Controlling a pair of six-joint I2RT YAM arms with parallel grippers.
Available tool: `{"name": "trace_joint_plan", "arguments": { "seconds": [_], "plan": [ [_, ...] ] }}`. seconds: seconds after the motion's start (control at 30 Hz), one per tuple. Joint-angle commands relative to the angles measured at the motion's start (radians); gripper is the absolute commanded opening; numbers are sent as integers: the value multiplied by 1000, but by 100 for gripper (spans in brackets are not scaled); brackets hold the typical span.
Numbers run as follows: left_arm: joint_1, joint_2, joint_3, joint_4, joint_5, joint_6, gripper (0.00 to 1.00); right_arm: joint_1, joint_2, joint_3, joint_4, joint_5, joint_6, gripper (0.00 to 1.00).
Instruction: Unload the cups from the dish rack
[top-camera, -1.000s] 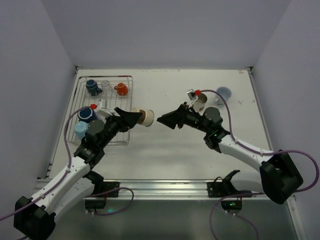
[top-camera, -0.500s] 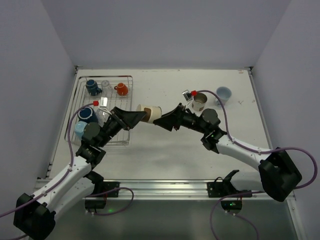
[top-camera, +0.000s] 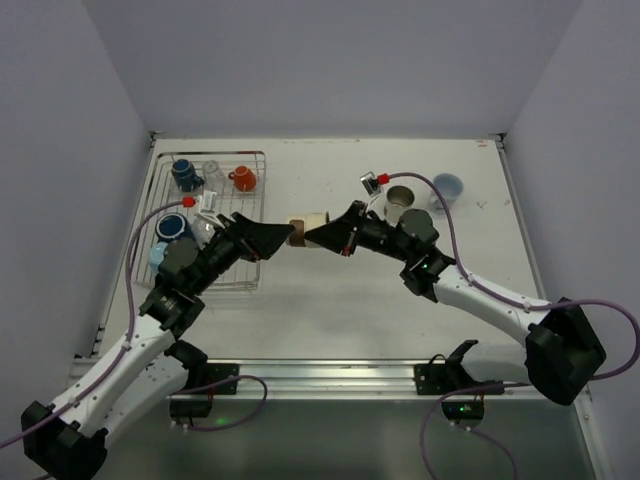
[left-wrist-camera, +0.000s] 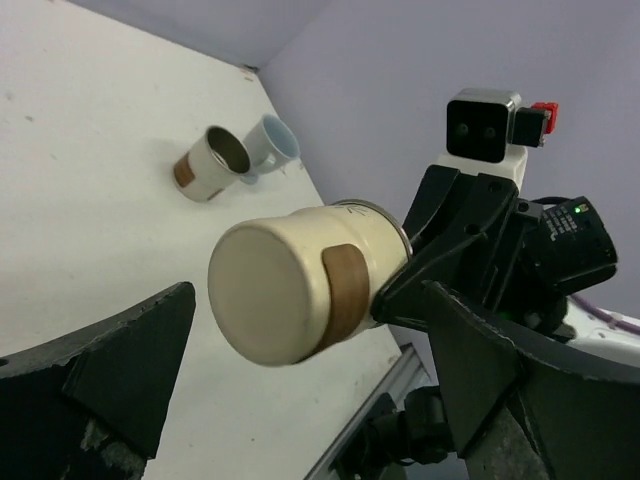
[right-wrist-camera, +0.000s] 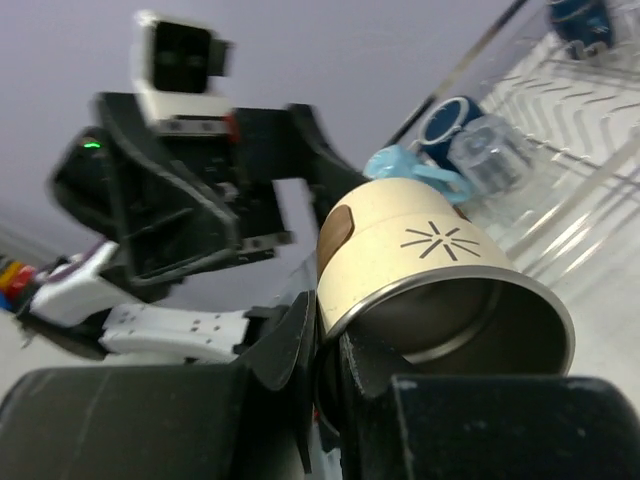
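A cream cup (top-camera: 306, 230) with a brown band hangs on its side above the table, between both arms. My right gripper (top-camera: 320, 236) is shut on its rim; in the right wrist view the cup (right-wrist-camera: 430, 260) has one finger inside and one outside, at my right gripper (right-wrist-camera: 325, 335). My left gripper (top-camera: 284, 236) is open, its fingers wide on either side of the cup's base (left-wrist-camera: 290, 290) without touching it. The dish rack (top-camera: 255, 158) at the left holds a dark blue mug (top-camera: 185, 175), a clear glass (top-camera: 211, 170), an orange mug (top-camera: 242, 178) and more cups under my left arm.
Two cups stand on the table at the back right: a metal-lined cup (top-camera: 400, 200) and a light blue cup (top-camera: 447, 187). The enclosure walls close in on three sides. A metal rail (top-camera: 330, 372) runs along the near edge.
My left gripper, which held the cream cup, has opened. My right gripper has come up to the cup and shut on its rim.
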Motion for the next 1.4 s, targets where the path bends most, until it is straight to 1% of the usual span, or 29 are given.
{"name": "trace_joint_plan", "arguments": {
  "seconds": [0.0,0.03,0.07,0.1,0.13,0.17,0.2,0.23,0.3,0.33,0.37,0.4,0.43,0.5,0.63,0.77,0.83,0.93,1.17,1.37],
  "plan": [
    [-3,-88,189,-353,-115,243,100,-9,-97,172,-440,145,-260,0],
    [-3,-105,211,-406,-139,331,100,-12,-100,219,-559,194,-317,0],
    [-3,-122,228,-456,-193,373,100,-20,-89,311,-768,273,-416,0],
    [-3,-151,254,-548,-219,407,100,-44,-76,356,-873,300,-461,0],
    [-3,-164,262,-590,-239,465,100,-58,-60,441,-956,327,-498,0],
    [-1,-173,265,-628,-294,491,100,-75,-27,483,-1098,384,-564,0],
    [-1,-193,262,-685,-307,527,100,-110,-10,519,-1162,413,-593,0],
    [-1,-202,254,-702,-317,539,100,-127,7,581,-1258,444,-618,0],
    [-1,-243,208,-712,-327,554,100,-188,68,650,-1351,533,-676,0],
    [-1,-256,190,-707,-331,559,100,-207,90,715,-1423,563,-689,0],
    [-3,-271,161,-693,-345,564,100,-240,114,746,-1452,585,-713,0],
    [-1,-291,154,-690,-350,568,100,-253,165,775,-1486,629,-727,0],
    [-1,-296,156,-690,-347,573,100,-262,194,839,-1547,659,-753,0],
    [-1,-304,164,-687,-338,582,100,-291,283,934,-1625,699,-776,0],
    [-1,-297,160,-685,-309,599,100,-323,422,1058,-1712,723,-819,0],
    [-1,-293,162,-688,-293,608,100,-348,536,1140,-1742,719,-841,0],
    [-1,-297,162,-689,-293,608,100,-348,599,1181,-1761,742,-854,0],
    [0,-304,159,-687,-287,608,100,-354,656,1229,-1772,731,-859,0],
    [0,-300,156,-687,-284,608,100,-373,733,1284,-1772,700,-870,0],
    [5,-291,157,-685,-285,604,100,-388,767,1287,-1767,685,-879,0]
  ]
}}
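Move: My right hand grips the cream cup by its rim. The other cream cup, standing on the table, is about 26 cm ahead of this hand, 22 cm to its right and 25 cm below. The light-blue cup stands some 13 cm farther right of that standing cup and 2 cm farther out. From my open left hand the standing cream cup is roughly 27 cm ahead, 32 cm to the right and 23 cm below. With my right fingers still shut on the cream cup's wall, I swing it forward and right, some 24 and 21 cm, rising slightly before sinking about 15 cm overall to the standing cream cup. The wrist turns about 90 degrees, from sideways to pointing down and forward. My open left hand backs off leftward about 9 cm towards the rack, first up, then down. ##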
